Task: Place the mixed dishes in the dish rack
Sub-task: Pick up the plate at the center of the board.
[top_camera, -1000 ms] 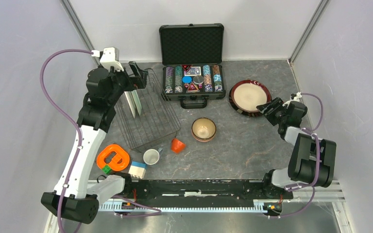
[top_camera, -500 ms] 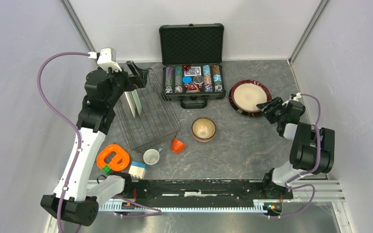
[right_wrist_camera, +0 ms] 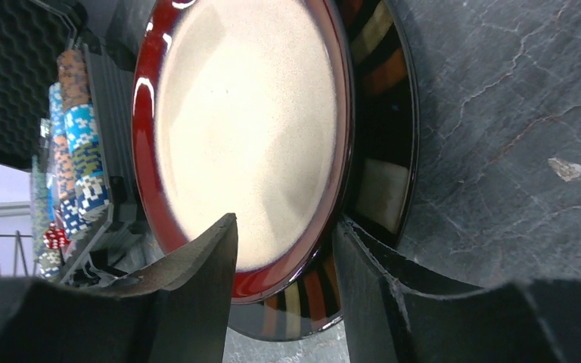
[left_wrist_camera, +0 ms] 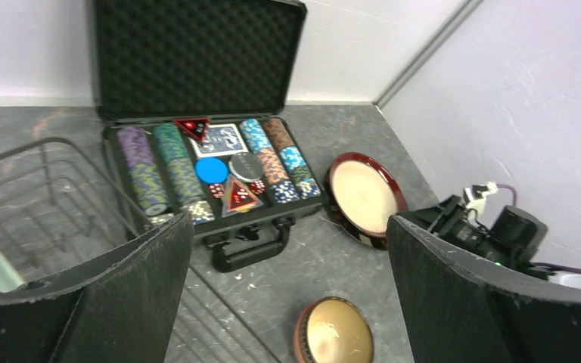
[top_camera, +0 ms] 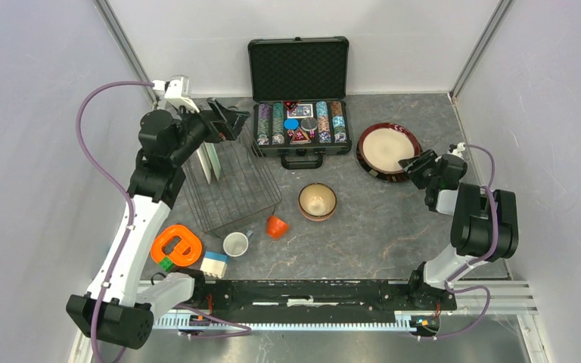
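Observation:
A dark-rimmed beige plate (top_camera: 388, 147) lies at the back right. My right gripper (top_camera: 416, 162) is at its near-right edge. In the right wrist view the plate's rim (right_wrist_camera: 325, 249) sits between the fingers of this gripper (right_wrist_camera: 287, 227): one over the beige face, one against the striped rim of a second plate beneath, with a gap still showing. My left gripper (top_camera: 227, 121) hangs wide open and empty above the dish rack's (top_camera: 272, 198) far end. Two plates (top_camera: 207, 160) stand upright in the rack. A tan bowl (top_camera: 318, 200), an orange cup (top_camera: 276, 226) and a white cup (top_camera: 235, 244) sit on the table.
An open black case of poker chips (top_camera: 299, 128) stands at the back centre, between rack and plate. An orange ring toy (top_camera: 175, 246) and a white-and-blue block (top_camera: 213, 264) lie at the front left. Grey walls close in both sides.
The right gripper has crept forward onto the plate's rim and its jaws have narrowed. The left gripper has swung right over the rack's far end, still open.

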You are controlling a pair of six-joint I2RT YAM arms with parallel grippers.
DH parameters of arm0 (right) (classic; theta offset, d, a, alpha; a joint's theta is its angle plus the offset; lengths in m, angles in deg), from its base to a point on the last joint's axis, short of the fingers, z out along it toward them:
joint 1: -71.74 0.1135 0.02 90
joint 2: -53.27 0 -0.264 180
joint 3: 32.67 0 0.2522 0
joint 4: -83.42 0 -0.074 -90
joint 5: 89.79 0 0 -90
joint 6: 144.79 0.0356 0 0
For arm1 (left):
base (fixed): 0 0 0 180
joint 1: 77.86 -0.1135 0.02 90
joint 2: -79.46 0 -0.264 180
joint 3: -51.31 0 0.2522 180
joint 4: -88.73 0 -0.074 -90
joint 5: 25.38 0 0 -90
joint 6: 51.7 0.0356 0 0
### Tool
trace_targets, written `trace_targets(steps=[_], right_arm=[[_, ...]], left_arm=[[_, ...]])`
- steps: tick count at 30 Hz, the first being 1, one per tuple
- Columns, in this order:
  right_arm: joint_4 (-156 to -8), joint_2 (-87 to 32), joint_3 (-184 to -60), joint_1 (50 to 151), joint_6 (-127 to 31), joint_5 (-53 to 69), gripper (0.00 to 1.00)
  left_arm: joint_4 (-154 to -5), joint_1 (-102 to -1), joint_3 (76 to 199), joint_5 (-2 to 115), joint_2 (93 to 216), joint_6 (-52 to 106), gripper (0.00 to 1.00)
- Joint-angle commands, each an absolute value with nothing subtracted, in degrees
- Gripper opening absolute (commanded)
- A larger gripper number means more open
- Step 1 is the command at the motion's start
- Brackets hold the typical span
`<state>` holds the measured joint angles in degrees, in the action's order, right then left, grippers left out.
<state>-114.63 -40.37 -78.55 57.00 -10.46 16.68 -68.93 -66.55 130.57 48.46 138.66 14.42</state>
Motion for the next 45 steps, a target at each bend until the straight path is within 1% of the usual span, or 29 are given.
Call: trace_targets(steps=[1,4,8,15,17,19,20,22,25,30,35,40,45], right_arm=[[-119.60,-44.51,-74.30,56.58,-6.40,16.39,0.54],[-121.56,-44.42,-72.72,56.59,-5.29,15.56,0.52],[-120.55,-44.68,-73.35,56.32,-6.04,15.03,0.48],[-121.77,-44.87,-72.87,55.80,-5.72,15.52,0.35],[-122.17,-44.56,-72.50,55.58,-5.68,15.50,0.29],[-122.43,-44.19,-72.24,55.44,-5.66,15.63,0.27],[-122.74,-44.00,-72.03,55.25,-5.54,15.75,0.23],[-123.85,-43.68,-71.37,54.93,-5.34,16.40,0.09],[-125.13,-43.25,-70.80,54.38,-4.92,18.14,0.00],[-124.65,-40.23,-69.61,53.48,-5.86,20.84,0.00],[-120.69,-34.54,-67.58,52.77,-8.97,21.49,0.00],[-117.10,-28.58,-63.98,51.40,-10.68,19.36,0.00],[-116.74,-26.87,-61.99,50.91,-10.19,20.26,0.00]], left_arm=[[-73.21,-64.36,132.78,42.39,141.74,9.86,1.00],[-72.37,-60.99,134.36,43.35,143.61,10.27,1.00],[-73.11,-56.69,134.95,45.01,146.23,10.05,1.00],[-70.03,-50.34,139.16,46.72,152.85,11.29,1.00],[-69.84,-48.50,140.10,47.48,154.65,11.57,1.00],[-70.20,-46.63,140.55,48.26,156.49,11.82,1.00],[-70.30,-45.67,140.89,48.48,157.59,11.84,1.00],[-70.55,-43.60,141.70,48.81,159.63,11.84,1.00],[-70.61,-41.32,143.02,50.12,163.15,11.63,1.00],[-69.18,-39.34,145.71,50.03,168.92,11.12,1.00],[-67.79,-37.86,149.49,51.48,174.97,12.72,1.00],[-61.86,-35.07,158.84,51.68,185.00,15.53,1.00],[-59.93,-32.70,166.91,52.24,193.35,15.85,1.00]])
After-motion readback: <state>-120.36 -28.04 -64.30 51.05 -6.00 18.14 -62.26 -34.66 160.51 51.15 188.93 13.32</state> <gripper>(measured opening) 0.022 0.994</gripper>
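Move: The cream, red-rimmed plate's middle lies some 5 cm ahead and 4 cm left of the right hand, about level with it; its near right rim is already between the open fingers. The striped plate under it is 3 cm ahead, 5 cm left and 2 cm lower; the poker case stands 11 cm ahead and 30 cm left. From the left hand the cream plate is roughly 11 cm ahead, 42 cm right and 34 cm down, and the case 16 cm ahead, 17 cm right and 32 cm down. The cream plate's near right rim is pinched as the right fingers, astride it, close nearly shut; the right hand then draws it back, about 5 cm in all, rising slightly at the end. Meanwhile the open left hand sweeps some 28 cm right and 16 cm down towards the plate, turning clockwise and tipping fingers down. ##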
